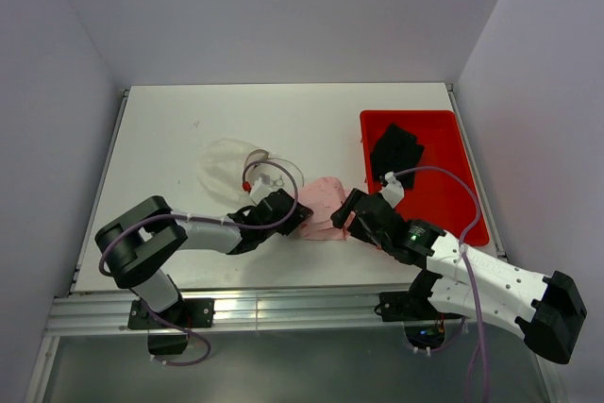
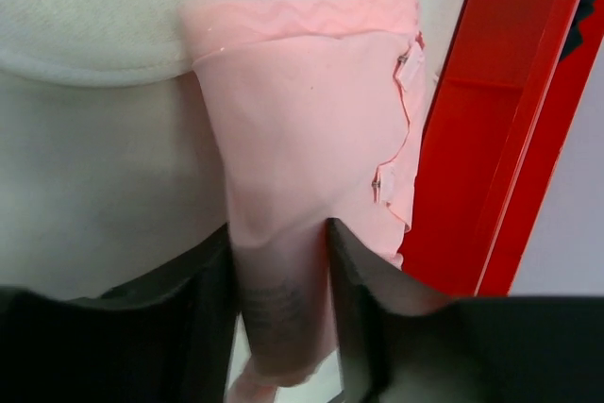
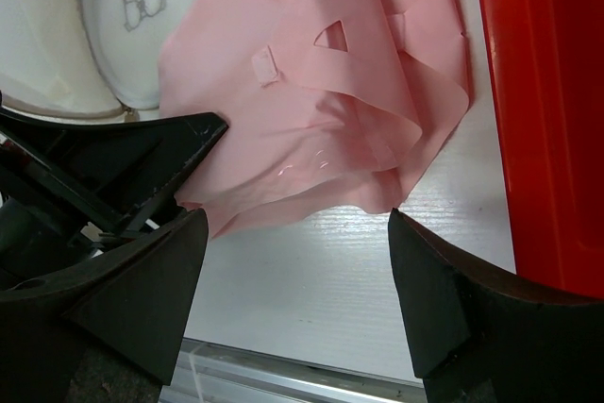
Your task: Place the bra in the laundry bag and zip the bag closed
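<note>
The pale pink bra (image 1: 324, 207) lies on the white table between my two grippers. My left gripper (image 1: 300, 216) is closing on the bra's left edge; in the left wrist view the pink fabric (image 2: 311, 139) is between the black fingers (image 2: 363, 309). My right gripper (image 1: 351, 217) is open just right of the bra; in the right wrist view the bra (image 3: 311, 92) lies just beyond the spread fingertips (image 3: 425, 280). The white mesh laundry bag (image 1: 231, 169) lies left of and behind the bra, and shows in the right wrist view (image 3: 123, 25) and the left wrist view (image 2: 104, 7).
A red plastic bin (image 1: 453, 186) with a black garment (image 1: 396, 150) in it stands at the right, close behind my right gripper. Its wall shows in the wrist views (image 2: 491, 139) (image 3: 538, 110). The table's near edge (image 3: 283, 365) lies just below the right gripper.
</note>
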`<state>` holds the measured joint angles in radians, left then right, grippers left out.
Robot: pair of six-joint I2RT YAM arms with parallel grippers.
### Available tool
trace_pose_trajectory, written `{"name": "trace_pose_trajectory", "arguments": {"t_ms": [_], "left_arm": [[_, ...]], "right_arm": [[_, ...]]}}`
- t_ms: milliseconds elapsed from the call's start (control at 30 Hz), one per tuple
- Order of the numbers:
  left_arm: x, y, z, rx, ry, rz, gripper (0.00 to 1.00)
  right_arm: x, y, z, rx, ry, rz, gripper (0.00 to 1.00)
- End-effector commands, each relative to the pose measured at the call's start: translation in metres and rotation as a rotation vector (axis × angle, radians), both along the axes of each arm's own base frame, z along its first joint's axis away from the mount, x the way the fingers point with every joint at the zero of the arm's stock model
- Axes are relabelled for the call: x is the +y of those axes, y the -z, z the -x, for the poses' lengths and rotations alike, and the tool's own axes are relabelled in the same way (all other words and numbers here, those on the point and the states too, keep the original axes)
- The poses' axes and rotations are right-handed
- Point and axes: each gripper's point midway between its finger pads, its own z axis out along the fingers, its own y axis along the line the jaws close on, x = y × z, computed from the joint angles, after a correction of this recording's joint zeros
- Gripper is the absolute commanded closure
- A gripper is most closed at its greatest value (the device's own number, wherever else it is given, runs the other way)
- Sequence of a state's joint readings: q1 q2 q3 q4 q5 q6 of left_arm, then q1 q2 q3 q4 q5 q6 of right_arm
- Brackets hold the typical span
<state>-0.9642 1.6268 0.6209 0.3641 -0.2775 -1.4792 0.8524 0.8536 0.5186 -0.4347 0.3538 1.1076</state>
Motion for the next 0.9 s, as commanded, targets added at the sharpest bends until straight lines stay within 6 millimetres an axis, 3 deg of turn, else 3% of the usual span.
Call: {"name": "trace_pose_trajectory", "arguments": {"t_ms": [0,267,400,633,867], "left_arm": [[-0.019,-0.023,-0.011,-0.067,0.012,0.064,0.57],[-0.02,-0.028,-0.01,-0.094,0.042,0.057,1.0],[-0.012,-0.045,-0.014,-0.143,0.023,0.058,1.0],[0.004,-0.093,-0.019,-0.247,0.007,0.079,1.0],[0.017,-0.111,-0.016,-0.273,0.007,0.093,1.0]], "right_arm": [[-0.003,-0.004,-0.006,-0.024,0.029,-0.005,0.16],[-0.002,-0.006,-0.007,-0.023,0.022,-0.002,0.16],[0.0,-0.007,-0.007,-0.022,0.016,-0.003,0.16],[0.0,-0.004,-0.007,-0.011,0.012,-0.005,0.16],[0.0,-0.013,-0.015,-0.032,0.013,-0.057,0.12]]}}
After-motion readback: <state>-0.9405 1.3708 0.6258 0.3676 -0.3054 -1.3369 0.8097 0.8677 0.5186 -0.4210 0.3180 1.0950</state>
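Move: The pink bra lies bunched on the table, part of it already between the open left fingers; its middle is about 3 cm ahead, 4 cm right and 3 cm below the left hand, and some 6 cm ahead, 5 cm left and 9 cm below the right. From the left hand, the laundry bag's middle is about 11 cm ahead and 16 cm left, and the red tray's middle some 10 cm ahead and 29 cm right, both a little below. The bra's bunched near-left part is pinched as the left fingers shut on it, the hand easing barely a centimetre rightwards and forward. Once shut, the left hand keeps its grip and lifts nearly straight up, about 10 cm at a quick pace, its fingertips tilting upward some 15 degrees. ##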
